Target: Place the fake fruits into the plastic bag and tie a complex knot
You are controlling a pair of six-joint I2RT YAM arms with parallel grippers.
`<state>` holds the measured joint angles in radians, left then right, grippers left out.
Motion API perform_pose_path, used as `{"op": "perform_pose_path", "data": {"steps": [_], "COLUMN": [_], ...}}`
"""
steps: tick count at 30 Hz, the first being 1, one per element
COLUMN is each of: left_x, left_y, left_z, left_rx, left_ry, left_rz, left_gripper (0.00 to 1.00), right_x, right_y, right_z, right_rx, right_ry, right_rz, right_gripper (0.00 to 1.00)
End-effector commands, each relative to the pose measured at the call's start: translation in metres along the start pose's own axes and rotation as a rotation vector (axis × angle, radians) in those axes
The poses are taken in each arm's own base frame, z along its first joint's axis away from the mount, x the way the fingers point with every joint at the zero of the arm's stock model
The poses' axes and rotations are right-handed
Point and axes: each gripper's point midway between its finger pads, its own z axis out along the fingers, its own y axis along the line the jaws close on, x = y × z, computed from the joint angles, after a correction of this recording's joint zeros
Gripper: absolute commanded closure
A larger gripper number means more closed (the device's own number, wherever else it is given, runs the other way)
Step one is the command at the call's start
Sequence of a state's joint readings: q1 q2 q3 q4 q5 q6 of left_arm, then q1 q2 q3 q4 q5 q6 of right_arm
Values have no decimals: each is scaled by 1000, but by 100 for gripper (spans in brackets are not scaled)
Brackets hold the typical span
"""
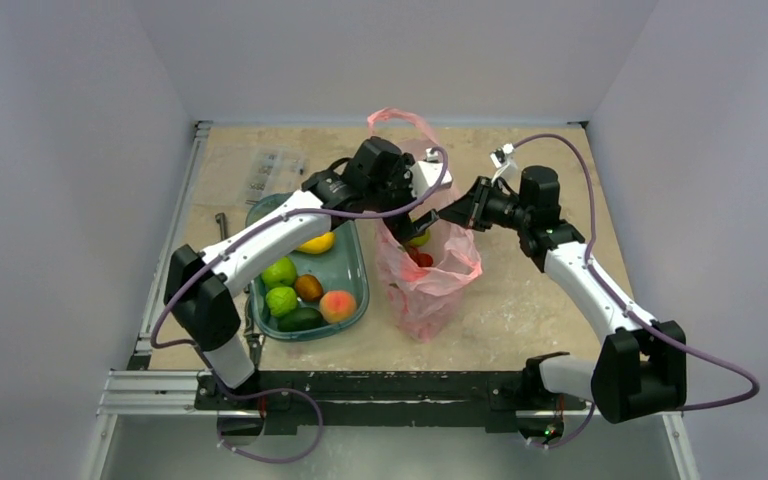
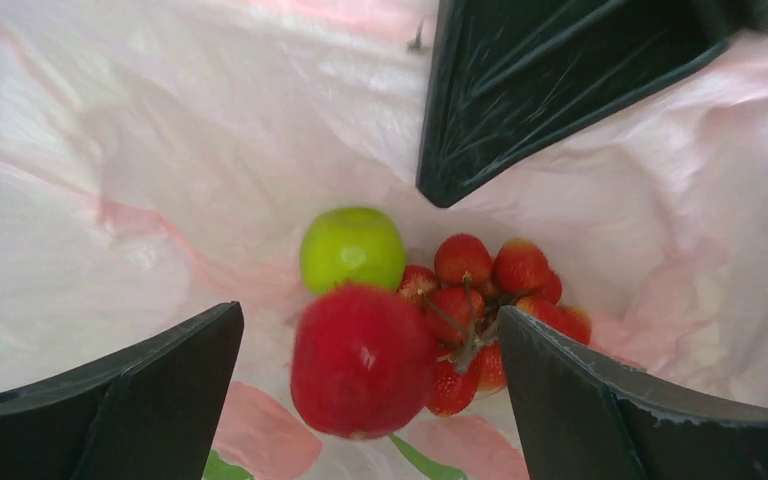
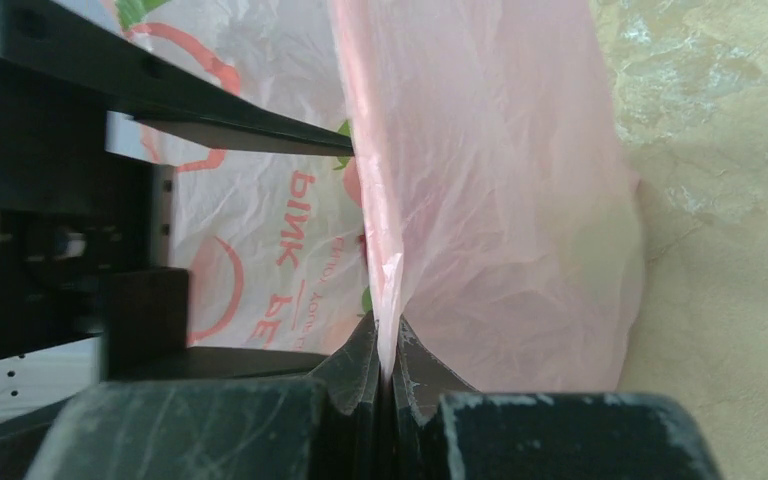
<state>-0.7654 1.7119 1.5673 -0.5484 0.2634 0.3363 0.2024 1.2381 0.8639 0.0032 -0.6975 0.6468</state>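
The pink plastic bag (image 1: 430,285) stands open mid-table. My left gripper (image 1: 412,224) hangs open over its mouth. In the left wrist view a blurred red apple (image 2: 363,360) is loose between the spread fingers (image 2: 110,400), touching neither. Below it in the bag (image 2: 160,150) lie a green apple (image 2: 352,248) and a bunch of strawberries (image 2: 490,290). My right gripper (image 1: 447,213) is shut on the bag's rim (image 3: 480,150), with pink film pinched between its jaws (image 3: 387,335). One handle loop (image 1: 400,120) stands up loose at the back. No knot is in view.
A teal tub (image 1: 355,290) left of the bag holds a yellow fruit (image 1: 317,243), two green fruits (image 1: 279,272), a brown one (image 1: 308,287), a peach (image 1: 337,305) and a dark avocado (image 1: 301,320). A clear packet (image 1: 275,170) lies at the back left.
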Motion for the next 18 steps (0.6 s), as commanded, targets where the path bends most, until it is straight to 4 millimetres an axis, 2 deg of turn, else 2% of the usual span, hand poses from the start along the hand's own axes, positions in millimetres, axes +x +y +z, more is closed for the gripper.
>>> {"op": "perform_pose_path", "data": {"steps": [1,5,9,10,12,14,16,18], "left_x": [-102,-140,-138,-137,-121,-89,-50,-3], "left_y": [-2,-16,-18,-18,-4,13,28,38], "left_z": [-74,-123,-169,-193,-217,-226,-231,-224], "left_rx": [-11,26,14,27,11,-48,-85,-105], "left_ry": [-304,-437,-509,-568,-631,-587,-496,-390], "left_rz": [14,-2,-32,-56,-108,-131,-124,-113], "left_gripper": [0,0,0,0,0,0,0,1], "right_x": [-15,-15,-15,-14,-15,-15,-16,-16], "right_y": [17,16,15,15,15,15,15,15], "right_z": [-4,-2,-1,-1,-1,0,0,0], "right_rx": [-35,-36,-34,-34,-34,-37,-36,-38], "right_ry": [-36,-27,-24,-23,-24,-23,-25,-27], "right_rz": [-65,-57,-54,-53,-52,-53,-53,-52], "right_gripper": [100,100,100,100,100,100,100,100]}}
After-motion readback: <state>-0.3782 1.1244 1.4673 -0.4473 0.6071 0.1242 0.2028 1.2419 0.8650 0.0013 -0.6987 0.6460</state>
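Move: The left hand, open inside the mouth of the plastic bag, has the red apple already free some 7 cm below its fingers. The mango, its likely next fruit, lies about 24 cm left, 3 cm ahead and 18 cm lower in the bin; the green apple is 7 cm left of and 7 cm nearer than that mango, the kiwi 11 cm straight back from it. From the right hand the mango is roughly 29 cm left, 2 cm ahead and 19 cm below. Now empty, the left hand draws up out of the bag with its fingers kept wide open, climbing roughly 20 cm while easing back some 5 cm, then sweeps about 14 cm left to hang high over the right, far part of the bin, its fingers tipping up some 30 degrees towards level on the way. The right hand stays in place and keeps the bag's rim pinched in its shut fingers, holding that side of the mouth open. ##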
